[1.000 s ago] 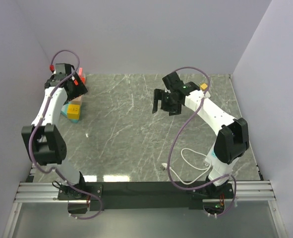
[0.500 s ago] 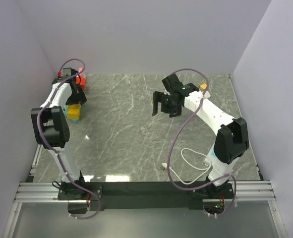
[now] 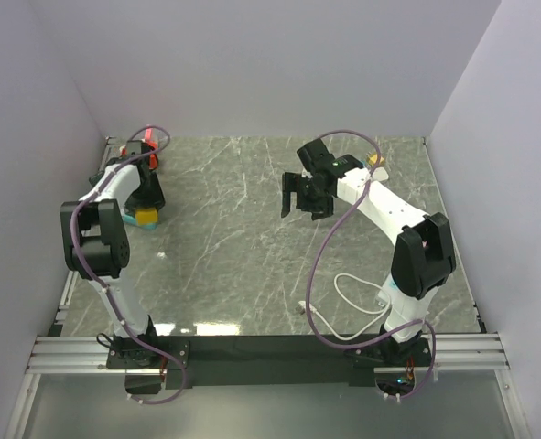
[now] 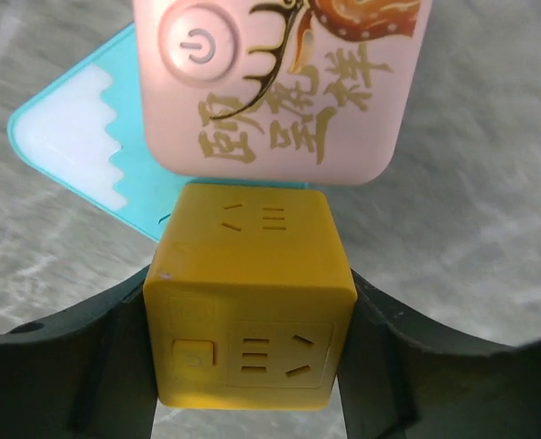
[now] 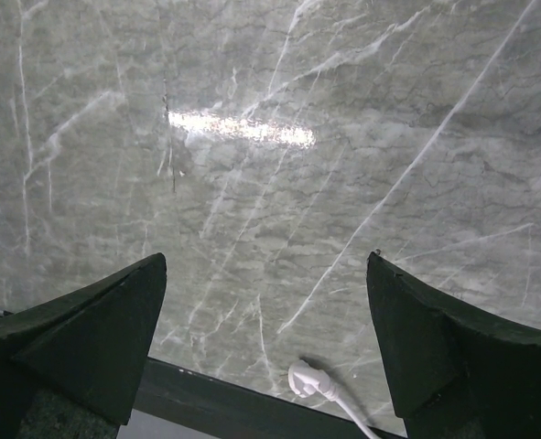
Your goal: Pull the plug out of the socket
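A yellow cube socket (image 4: 249, 311) with slot holes and a small button stands at the table's far left (image 3: 146, 217). My left gripper (image 4: 252, 306) is shut on it, one black finger (image 4: 87, 366) flat against each side. The white plug (image 5: 305, 380) lies loose on the marble near the front edge (image 3: 304, 308). Its white cable (image 3: 348, 293) loops off to the right arm's base. My right gripper (image 3: 305, 197) hangs open above the table's middle with nothing between its fingers (image 5: 87, 338).
A pink cube (image 4: 279, 82) with a power button and gold lettering sits just beyond the yellow one, on a teal and white piece (image 4: 78, 146). Something red-orange (image 3: 148, 146) stands in the back left corner. A black rail (image 5: 206, 389) borders the table's front; walls enclose three sides.
My left gripper has come down from the back left corner onto the yellow socket and closed on its sides. The right arm has hardly moved.
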Robot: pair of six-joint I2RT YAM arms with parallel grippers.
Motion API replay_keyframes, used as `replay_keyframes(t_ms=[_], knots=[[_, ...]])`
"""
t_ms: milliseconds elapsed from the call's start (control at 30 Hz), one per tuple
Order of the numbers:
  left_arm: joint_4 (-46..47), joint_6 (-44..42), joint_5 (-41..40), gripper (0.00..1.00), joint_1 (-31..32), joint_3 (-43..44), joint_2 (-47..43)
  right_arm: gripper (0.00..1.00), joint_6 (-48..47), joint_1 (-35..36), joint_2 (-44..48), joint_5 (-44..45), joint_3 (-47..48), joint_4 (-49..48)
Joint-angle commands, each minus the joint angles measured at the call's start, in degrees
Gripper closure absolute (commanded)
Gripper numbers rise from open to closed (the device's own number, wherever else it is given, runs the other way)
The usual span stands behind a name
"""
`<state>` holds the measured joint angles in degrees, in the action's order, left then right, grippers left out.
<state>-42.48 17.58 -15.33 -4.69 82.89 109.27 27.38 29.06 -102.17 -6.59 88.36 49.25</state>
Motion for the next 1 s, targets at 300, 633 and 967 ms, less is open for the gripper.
replay_keyframes(t_ms=[300,633,967], knots=[[3.1,10.6,23.5,0.97,17.4,-2.6,-8.8,0.04,0.0,-0.5,2.9,3.1,-1.9,-0.6],[15.1,26.9,27.6,0.99,35.4,-6.0,0.1,0.04,0.0,-3.2,5.7,3.5,-5.2,-1.0],[13.5,32.1,27.5,0.97,44.4,0.9,6.5,0.03,-0.9,-5.0,8.3,1.8,-7.3,-1.2]])
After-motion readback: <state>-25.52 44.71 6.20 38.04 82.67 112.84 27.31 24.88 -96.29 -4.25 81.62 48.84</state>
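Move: The left hand already holds the yellow socket cube. The spot it is bound for, by the open right gripper, lies some 46 cm to its right, about level fore and aft and perhaps 6 cm higher. The pink socket cube stands roughly 6 cm ahead, the teal block about 3 cm left and 1 cm back, and the red cube some 19 cm straight ahead. From the right hand the yellow cube is about 46 cm left, level, and 6 cm lower. Keeping its pinch on the yellow cube, the left hand sweeps fast to the right, about 40 cm and easing back some 5, up to the right gripper. It stays low, rolling some 35 degrees so the fingers swing towards that gripper, and turns clockwise. The right hand, fingers wide open, shifts about 4 cm right, dipping slightly and coming back up. ##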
